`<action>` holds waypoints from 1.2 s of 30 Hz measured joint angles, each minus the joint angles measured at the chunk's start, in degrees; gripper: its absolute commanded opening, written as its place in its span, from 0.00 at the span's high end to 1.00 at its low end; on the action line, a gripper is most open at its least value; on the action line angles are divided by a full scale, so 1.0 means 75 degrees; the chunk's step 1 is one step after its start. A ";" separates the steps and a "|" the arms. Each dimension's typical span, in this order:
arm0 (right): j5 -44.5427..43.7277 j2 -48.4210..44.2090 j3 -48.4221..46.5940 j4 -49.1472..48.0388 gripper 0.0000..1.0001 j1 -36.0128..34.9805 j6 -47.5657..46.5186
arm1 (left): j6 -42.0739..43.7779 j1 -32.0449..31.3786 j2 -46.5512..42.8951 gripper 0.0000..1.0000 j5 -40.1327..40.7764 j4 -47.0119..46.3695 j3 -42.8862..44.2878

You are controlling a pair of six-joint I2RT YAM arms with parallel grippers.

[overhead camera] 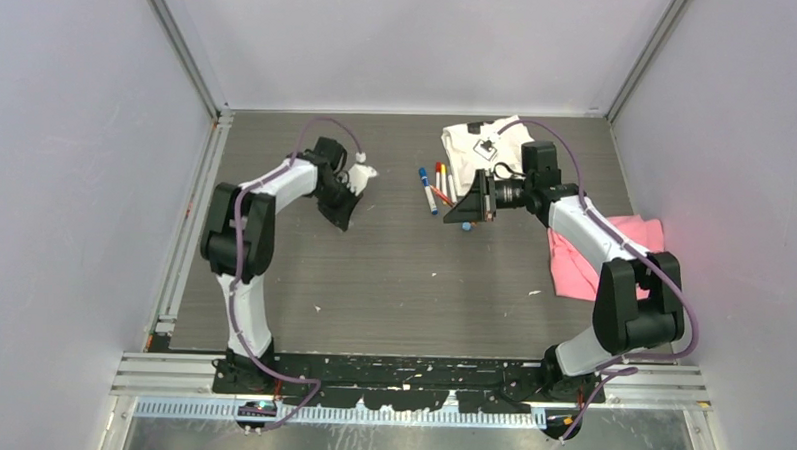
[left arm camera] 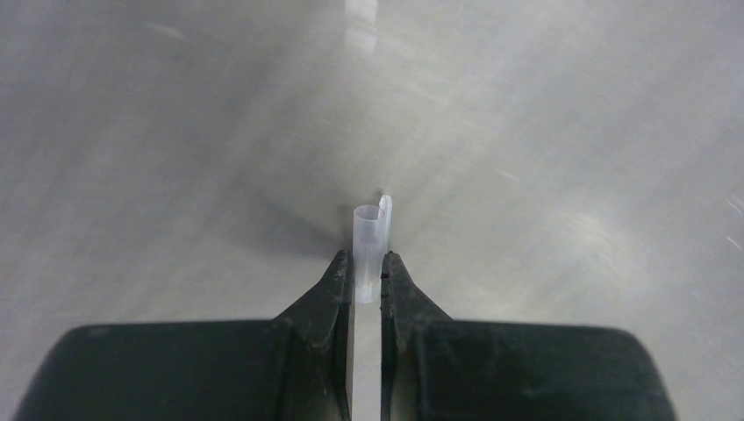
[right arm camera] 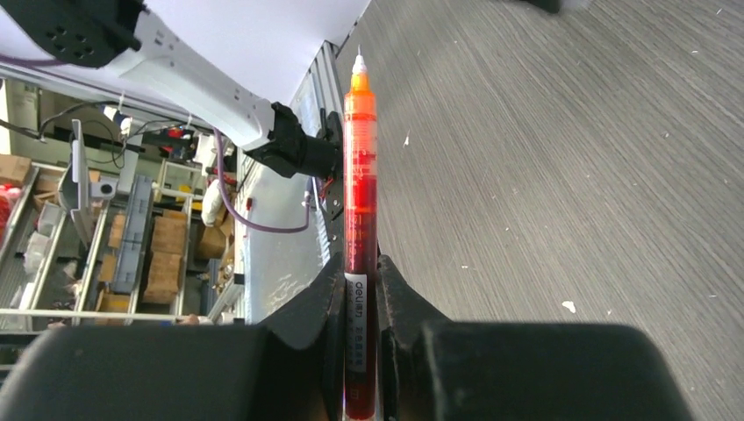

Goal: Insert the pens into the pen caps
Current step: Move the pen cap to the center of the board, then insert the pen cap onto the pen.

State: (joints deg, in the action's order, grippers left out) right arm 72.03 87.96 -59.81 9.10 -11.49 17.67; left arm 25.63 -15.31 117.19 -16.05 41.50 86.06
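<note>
My left gripper [left arm camera: 368, 266] is shut on a short clear pen cap [left arm camera: 368, 241], which sticks out past the fingertips with its open end facing away. In the top view this gripper [overhead camera: 342, 216] hangs over the left half of the table. My right gripper [right arm camera: 360, 272] is shut on a red pen [right arm camera: 360, 189] with an orange tip, held lengthwise between the jaws and pointing toward the left arm. Seen from above, the right gripper [overhead camera: 462, 209] sits near mid-table. Loose pens [overhead camera: 434, 188] lie just to its left, and a small blue pen cap [overhead camera: 465, 226] rests below it.
A white cloth [overhead camera: 472, 146] lies at the back right of the table and a pink cloth [overhead camera: 586, 254] at the right edge beside the right arm. Grey walls close in the left, back and right sides.
</note>
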 measured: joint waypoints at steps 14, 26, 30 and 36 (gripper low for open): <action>-0.0446 -0.0356 -0.0207 0.2384 0.99 0.0119 -0.2935 | 0.1647 -0.2244 -0.2716 0.94 -0.0944 -0.0580 -0.3754; -0.0408 -0.0685 0.0026 0.2366 0.99 0.0513 -0.2949 | 0.1853 -0.2629 -0.2908 0.77 -0.0108 -0.0813 -0.3879; -0.0376 -0.0752 0.0085 0.2320 0.99 0.0577 -0.2938 | 0.1827 -0.2672 -0.2795 0.58 0.0335 -0.0944 -0.3815; -0.0303 -0.0784 0.0178 0.2253 0.99 0.0635 -0.2911 | 0.1425 -0.2672 -0.2917 0.52 0.0898 -0.1250 -0.3687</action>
State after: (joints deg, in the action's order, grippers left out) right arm 69.76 82.08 -58.48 26.00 -6.72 -4.16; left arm 36.32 -35.35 95.31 -9.32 32.12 58.41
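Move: The white pen cap is already pinched in the left fingers just above the board. The open spot near the board's center where it is to go lies about 16 cm back and 6 cm to the hand's right, at about its height. The blue marker is some 9 cm ahead and 17 cm right of this hand, the red-capped pen about 13 cm ahead and 19 cm right. From the right hand, that spot is roughly 4 cm back, 14 cm left and 19 cm below. The pen cap, still pinched, is swept low over the board by the left hand, back about 16 cm and some 6 cm right, turning about 30 degrees clockwise. There the hand stops, opens its fingers to about half and lets go, then eases some 3 cm forward. The right hand, keeping its orange-tipped pen, shifts about 4 cm, mostly right, clear of the spot, and tilts slightly. ##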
